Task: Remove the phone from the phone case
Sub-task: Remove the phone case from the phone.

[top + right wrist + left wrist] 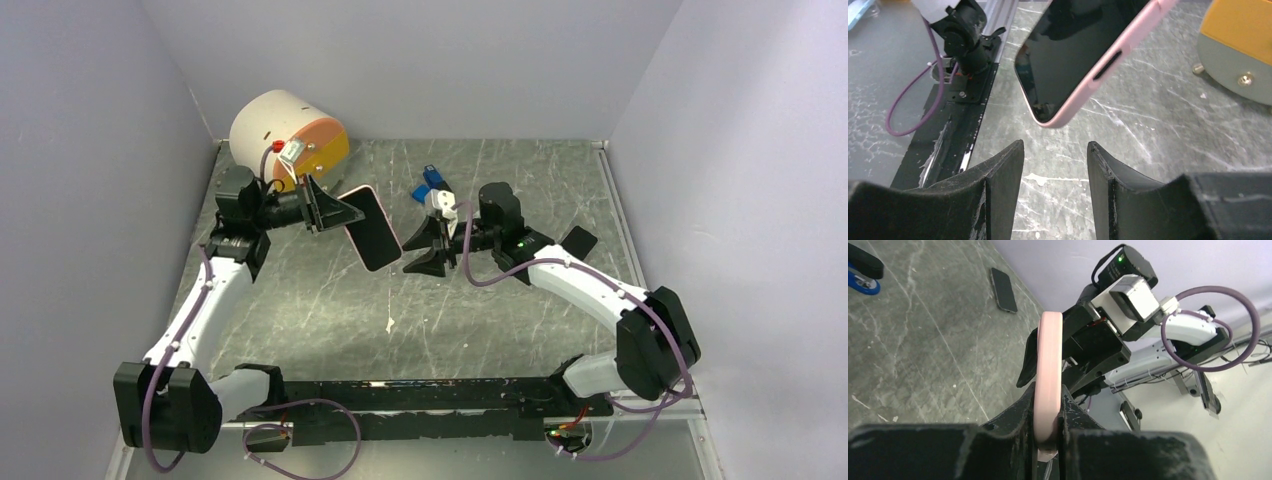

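Observation:
A pink phone case (368,228) hangs tilted above the table, and my left gripper (335,212) is shut on its upper end. In the left wrist view the case's pink edge (1049,370) runs straight up between the jaws of the left gripper (1048,390). The phone's glossy black face (1073,45) fills the case (1128,45). My right gripper (432,250) stands just right of the case's lower end. In its own view the right gripper (1054,150) is open with nothing in it. The case's bottom corner hangs a little beyond the fingertips, not touching them.
A white and orange cylinder (290,135) lies at the back left, behind the left gripper. A blue stapler (432,180) sits behind the right gripper. A flat dark phone-like slab (578,241) lies on the table behind the forearm of the right arm.

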Available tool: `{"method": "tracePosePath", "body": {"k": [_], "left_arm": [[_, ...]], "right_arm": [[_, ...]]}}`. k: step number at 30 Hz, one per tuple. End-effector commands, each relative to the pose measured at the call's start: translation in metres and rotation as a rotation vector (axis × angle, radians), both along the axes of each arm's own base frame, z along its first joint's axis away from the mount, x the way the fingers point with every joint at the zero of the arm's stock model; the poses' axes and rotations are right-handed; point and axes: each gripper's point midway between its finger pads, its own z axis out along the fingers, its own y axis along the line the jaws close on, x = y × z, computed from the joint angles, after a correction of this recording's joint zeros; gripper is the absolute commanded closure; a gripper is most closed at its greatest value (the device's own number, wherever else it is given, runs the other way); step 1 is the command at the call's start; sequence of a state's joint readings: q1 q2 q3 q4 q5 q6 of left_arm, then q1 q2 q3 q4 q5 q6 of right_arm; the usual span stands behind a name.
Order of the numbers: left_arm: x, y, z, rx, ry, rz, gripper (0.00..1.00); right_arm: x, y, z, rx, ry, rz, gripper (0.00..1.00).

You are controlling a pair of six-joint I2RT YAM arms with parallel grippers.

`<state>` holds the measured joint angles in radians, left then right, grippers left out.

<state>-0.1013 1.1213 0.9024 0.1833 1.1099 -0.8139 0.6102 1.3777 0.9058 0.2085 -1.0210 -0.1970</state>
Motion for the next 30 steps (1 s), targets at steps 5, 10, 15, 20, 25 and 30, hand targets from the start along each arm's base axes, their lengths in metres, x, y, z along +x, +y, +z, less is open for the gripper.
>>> {"method": "tracePosePath", "body": {"k": [5, 10, 15, 20, 25, 30], "left_arm": [[-0.02, -0.002, 0.028, 0.029, -0.162, -0.141, 0.97], [-0.024, -0.002, 0.027, 0.047, -0.18, -0.166, 0.97], [-0.029, -0.002, 0.028, 0.043, -0.183, -0.189, 0.97], [-0.032, -0.002, 0.03, 0.043, -0.188, -0.194, 0.97], [-0.033, -0.003, 0.033, 0.03, -0.171, -0.194, 0.97], [-0.031, -0.004, 0.035, 0.006, -0.106, -0.196, 0.97]], "right_arm": [[-0.022, 0.013, 0.042, 0.074, -0.13, 0.159, 0.5], [-0.028, 0.018, 0.046, 0.071, -0.154, 0.204, 0.52], [-0.028, 0.02, 0.045, 0.066, -0.173, 0.233, 0.58], [-0.029, 0.022, 0.045, 0.067, -0.184, 0.247, 0.65], [-0.03, 0.023, 0.041, 0.061, -0.213, 0.26, 0.73], [-0.031, 0.025, 0.032, 0.045, -0.253, 0.282, 0.88]]}}
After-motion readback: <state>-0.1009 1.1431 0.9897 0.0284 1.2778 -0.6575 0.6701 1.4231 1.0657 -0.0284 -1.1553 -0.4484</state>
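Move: The left hand already grips the cased phone by its left edge; the case's middle lies about 4 cm right, 2 cm back and 3 cm below that hand. From the open right hand it lies some 8 cm left, 3 cm ahead and 6 cm up, with the nearest corner only about 2 cm left, 1 cm ahead and 2 cm up. The blue tool on the table is roughly 36 cm ahead of the right hand, 5 cm right and 21 cm below. The right fingers close from half open and pinch the case's near lower corner, after that hand goes back about 3 cm and left 1.5 cm, rising some 3 cm before easing down a little, and turns about 13 degrees counter-clockwise. The left hand keeps its grip on the edge, carrying the case back about 2.5 cm and turning 10 degrees clockwise. ##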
